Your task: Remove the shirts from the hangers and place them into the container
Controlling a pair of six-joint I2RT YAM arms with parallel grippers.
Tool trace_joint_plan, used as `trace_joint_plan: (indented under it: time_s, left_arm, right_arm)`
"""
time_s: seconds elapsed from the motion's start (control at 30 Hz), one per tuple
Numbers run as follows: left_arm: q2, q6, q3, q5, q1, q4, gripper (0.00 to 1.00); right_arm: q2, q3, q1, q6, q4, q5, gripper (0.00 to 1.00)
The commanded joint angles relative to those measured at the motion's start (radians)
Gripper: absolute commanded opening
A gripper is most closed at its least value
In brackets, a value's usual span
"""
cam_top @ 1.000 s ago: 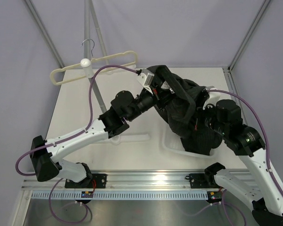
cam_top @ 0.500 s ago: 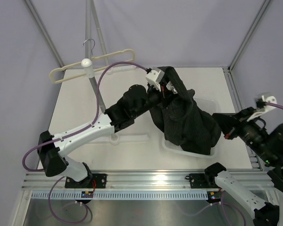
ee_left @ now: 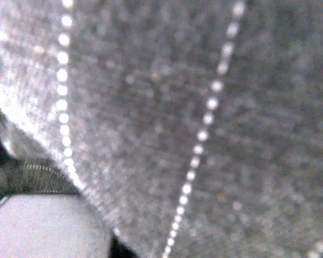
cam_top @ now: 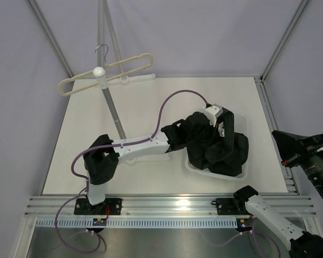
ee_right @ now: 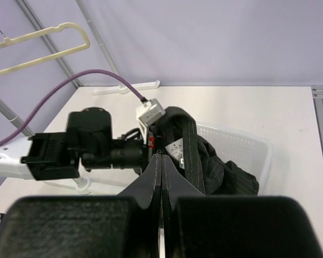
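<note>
The black pinstriped shirt (cam_top: 220, 150) lies bunched in the clear-whitish container (cam_top: 189, 164) at the table's right. My left gripper (cam_top: 220, 124) reaches low over the basket, and a collar strip with a label (ee_right: 178, 141) runs up taut over it; it is shut on the shirt. In the left wrist view the shirt cloth (ee_left: 204, 107) fills the picture and hides the jaws. The bare cream hanger (cam_top: 113, 71) hangs at the back left. My right gripper (ee_right: 161, 158) is shut and empty, drawn back at the right edge (cam_top: 281, 137), clear of the container (ee_right: 242, 141).
A grey rack pole (cam_top: 112, 110) with a white knob (cam_top: 99, 71) slants up from the table's left half and carries the hanger. A white bar (cam_top: 135, 78) lies at the back edge. Metal frame struts stand at the corners.
My left arm has come down and to the right, and the lifted shirt has sunk into the container. My right arm has let go and swung back to the right edge.
</note>
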Motion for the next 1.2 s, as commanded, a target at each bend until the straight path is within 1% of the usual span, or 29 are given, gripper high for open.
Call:
trace_joint_plan:
  time_s: [0.0, 0.2, 0.27, 0.3, 0.4, 0.43, 0.47, 0.53, 0.57, 0.6, 0.67, 0.7, 0.77, 0.8, 0.87, 0.9, 1.07, 1.17]
  left_arm:
    - [0.050, -0.059, 0.038, 0.033, 0.008, 0.000, 0.00]
    - [0.245, -0.073, 0.220, 0.085, 0.003, -0.220, 0.00]
    - [0.288, -0.057, 0.265, 0.082, -0.009, -0.277, 0.00]
    - [0.320, -0.054, 0.300, 0.065, -0.014, -0.331, 0.00]
    - [0.337, -0.051, 0.296, 0.019, -0.023, -0.365, 0.00]
    - [0.334, -0.053, 0.290, 0.007, -0.023, -0.374, 0.04]
    - [0.330, -0.053, 0.284, -0.007, -0.023, -0.380, 0.15]
    - [0.307, -0.050, 0.247, -0.047, -0.026, -0.383, 0.26]
    - [0.295, -0.047, 0.235, -0.057, -0.030, -0.386, 0.43]
    - [0.282, -0.042, 0.224, -0.126, -0.035, -0.389, 0.48]
    - [0.249, -0.018, 0.214, -0.180, -0.061, -0.411, 0.57]
    - [0.242, -0.005, 0.219, -0.221, -0.070, -0.419, 0.64]
    - [0.233, 0.033, 0.257, -0.261, -0.109, -0.457, 0.72]
    - [0.233, 0.042, 0.277, -0.312, -0.121, -0.475, 0.80]
    - [0.239, 0.068, 0.331, -0.359, -0.153, -0.529, 0.89]
    - [0.235, 0.071, 0.337, -0.396, -0.161, -0.535, 0.98]
    - [0.166, 0.064, 0.314, -0.459, -0.192, -0.541, 0.99]
    - [0.123, 0.056, 0.281, -0.536, -0.224, -0.543, 0.99]
  right_arm:
    - [-0.004, 0.055, -0.001, -0.033, -0.056, 0.055, 0.00]
    - [-0.029, 0.034, -0.001, -0.038, -0.071, 0.062, 0.00]
    - [-0.040, 0.021, -0.001, -0.038, -0.070, 0.065, 0.00]
    - [-0.044, 0.009, -0.001, -0.040, -0.067, 0.063, 0.00]
    - [-0.060, -0.008, -0.001, -0.036, -0.064, 0.065, 0.00]
    - [-0.063, -0.009, 0.001, -0.035, -0.064, 0.063, 0.00]
    - [-0.066, -0.011, -0.001, -0.036, -0.064, 0.065, 0.00]
    - [-0.067, -0.014, 0.001, -0.036, -0.067, 0.065, 0.00]
    - [-0.069, -0.017, -0.001, -0.035, -0.067, 0.063, 0.00]
    - [-0.070, -0.022, 0.001, -0.033, -0.068, 0.063, 0.00]
    - [-0.078, -0.032, -0.001, -0.030, -0.062, 0.056, 0.00]
    - [-0.081, -0.049, -0.001, -0.029, -0.054, 0.051, 0.00]
    - [-0.090, -0.066, -0.001, -0.024, -0.047, 0.046, 0.00]
    - [-0.093, -0.078, -0.001, -0.023, -0.042, 0.039, 0.00]
    - [-0.097, -0.086, -0.001, -0.018, -0.042, 0.036, 0.00]
    - [-0.098, -0.089, -0.001, -0.015, -0.042, 0.033, 0.00]
    - [-0.106, -0.091, -0.001, -0.018, -0.050, 0.040, 0.00]
    - [-0.104, -0.094, 0.001, -0.018, -0.057, 0.046, 0.02]
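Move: The left hand grips the dark shirt above the container, whose middle lies some 18 cm below it, about 2 cm ahead and 2 cm right. The shirt's hanging bulk is roughly 12 cm below that hand, 2 cm back and 2 cm right; the rack's foot bar is about 36 cm left, 4 cm back and 21 cm below. From the empty right hand the container is about 15 cm ahead, 6 cm left and 44 cm below. Still pinching the shirt, the left hand sinks about 14 cm into the container, its fingers swinging down some 25 degrees; near the bottom they open wide and let go. It then climbs about 5 cm and draws back about 4 cm. The closed, empty right hand eases a little back and right, then down about 3.5 cm. ##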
